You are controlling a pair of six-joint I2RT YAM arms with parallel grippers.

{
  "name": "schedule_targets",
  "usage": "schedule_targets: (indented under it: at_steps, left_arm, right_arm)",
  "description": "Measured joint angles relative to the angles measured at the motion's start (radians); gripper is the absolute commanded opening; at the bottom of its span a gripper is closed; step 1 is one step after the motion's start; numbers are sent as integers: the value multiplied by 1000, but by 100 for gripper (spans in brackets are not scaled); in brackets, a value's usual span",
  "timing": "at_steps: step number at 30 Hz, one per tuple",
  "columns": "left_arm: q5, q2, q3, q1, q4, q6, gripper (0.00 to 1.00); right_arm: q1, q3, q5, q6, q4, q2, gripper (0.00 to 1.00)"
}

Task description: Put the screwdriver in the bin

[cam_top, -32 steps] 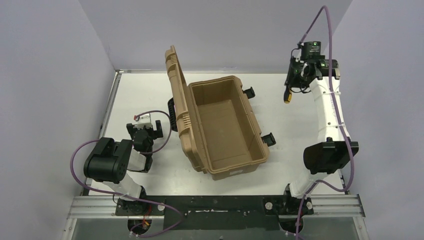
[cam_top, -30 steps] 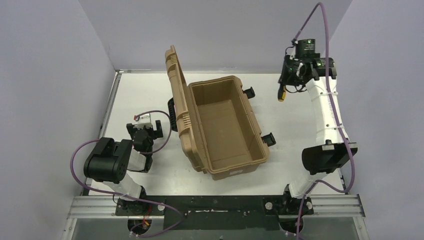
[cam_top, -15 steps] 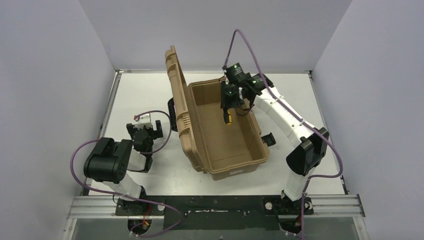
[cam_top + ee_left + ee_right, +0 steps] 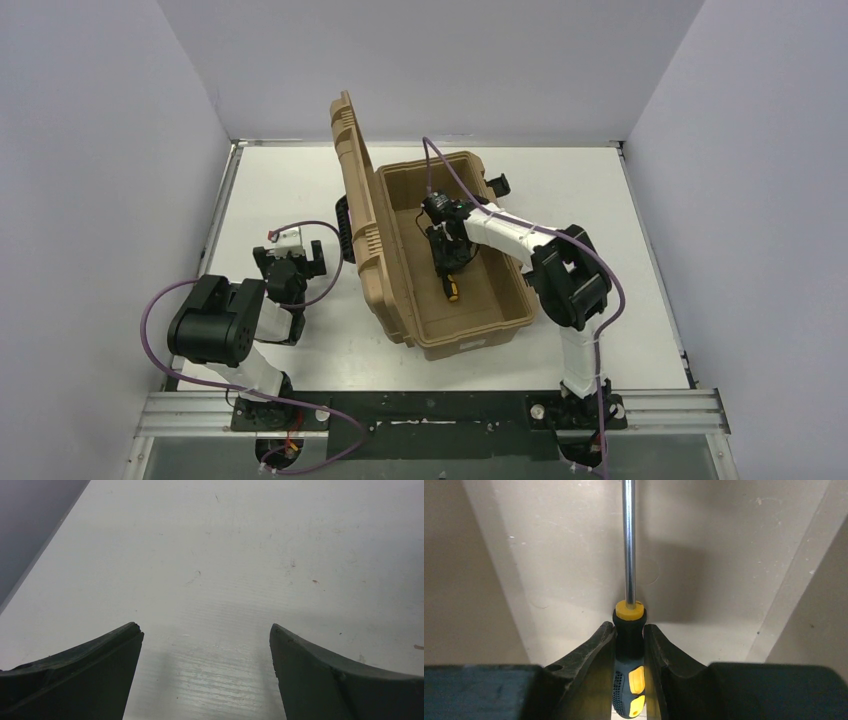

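Note:
The tan bin (image 4: 478, 337) stands open in the middle of the table, its ribbed lid (image 4: 352, 190) raised on the left side. My right gripper (image 4: 447, 264) reaches down inside it, shut on the screwdriver (image 4: 452, 290). In the right wrist view the black and yellow handle (image 4: 629, 645) is pinched between the fingers of the right gripper (image 4: 629, 631), and the metal shaft (image 4: 628, 540) points toward the top of the view. My left gripper (image 4: 290, 262) rests on the table left of the bin; in its wrist view it (image 4: 206, 630) is open over bare white table.
Black latches (image 4: 497, 184) (image 4: 538, 279) stick out from the bin's right side, and a black handle (image 4: 344, 228) sits behind the lid. Grey walls close off the white table (image 4: 610, 220) on the left, back and right.
My right arm swung from the far right corner leftward over the bin and lowered into it, carrying the screwdriver. The left arm has not moved.

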State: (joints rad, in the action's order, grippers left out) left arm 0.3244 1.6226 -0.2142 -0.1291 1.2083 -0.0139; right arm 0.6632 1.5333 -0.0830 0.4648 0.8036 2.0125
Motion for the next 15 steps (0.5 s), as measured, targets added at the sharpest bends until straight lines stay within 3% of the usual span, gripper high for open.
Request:
schedule_targets:
  at_steps: [8,10,15]
  left_arm:
    - [0,0,0,0,0,0,97]
    - [0,0,0,0,0,0,97]
    - [0,0,0,0,0,0,97]
  right_arm:
    - [0,-43,10,4,-65,14,50]
    - [0,-43,14,3,-76,14,55]
    - [-3,-31,18,0,-67,14,56]
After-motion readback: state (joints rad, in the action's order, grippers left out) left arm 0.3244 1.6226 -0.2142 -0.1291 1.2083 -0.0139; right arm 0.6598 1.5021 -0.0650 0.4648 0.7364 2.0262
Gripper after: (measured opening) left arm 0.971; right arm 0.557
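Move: Inside the bin, the right hand already holds the screwdriver by the front of its handle, with the bin floor's middle almost straight below, about 3 cm down. The open lid stands some 15 cm to this hand's left and 7 cm ahead. Of the black latches, the near one is about 16 cm right and 2 cm back, the far one 9 cm right and 14 cm ahead. From the idle left hand, the bin floor's middle lies roughly 31 cm right and 3 cm back. Lowering the screwdriver the last 1.5 cm or so to the bin floor, the right hand all but stops there, fingers pointing down, then opens them to a little over half and lets go of the handle. While they part it eases about 1 cm forward and just begins to rise, the pads now clear of the handle on both sides. ##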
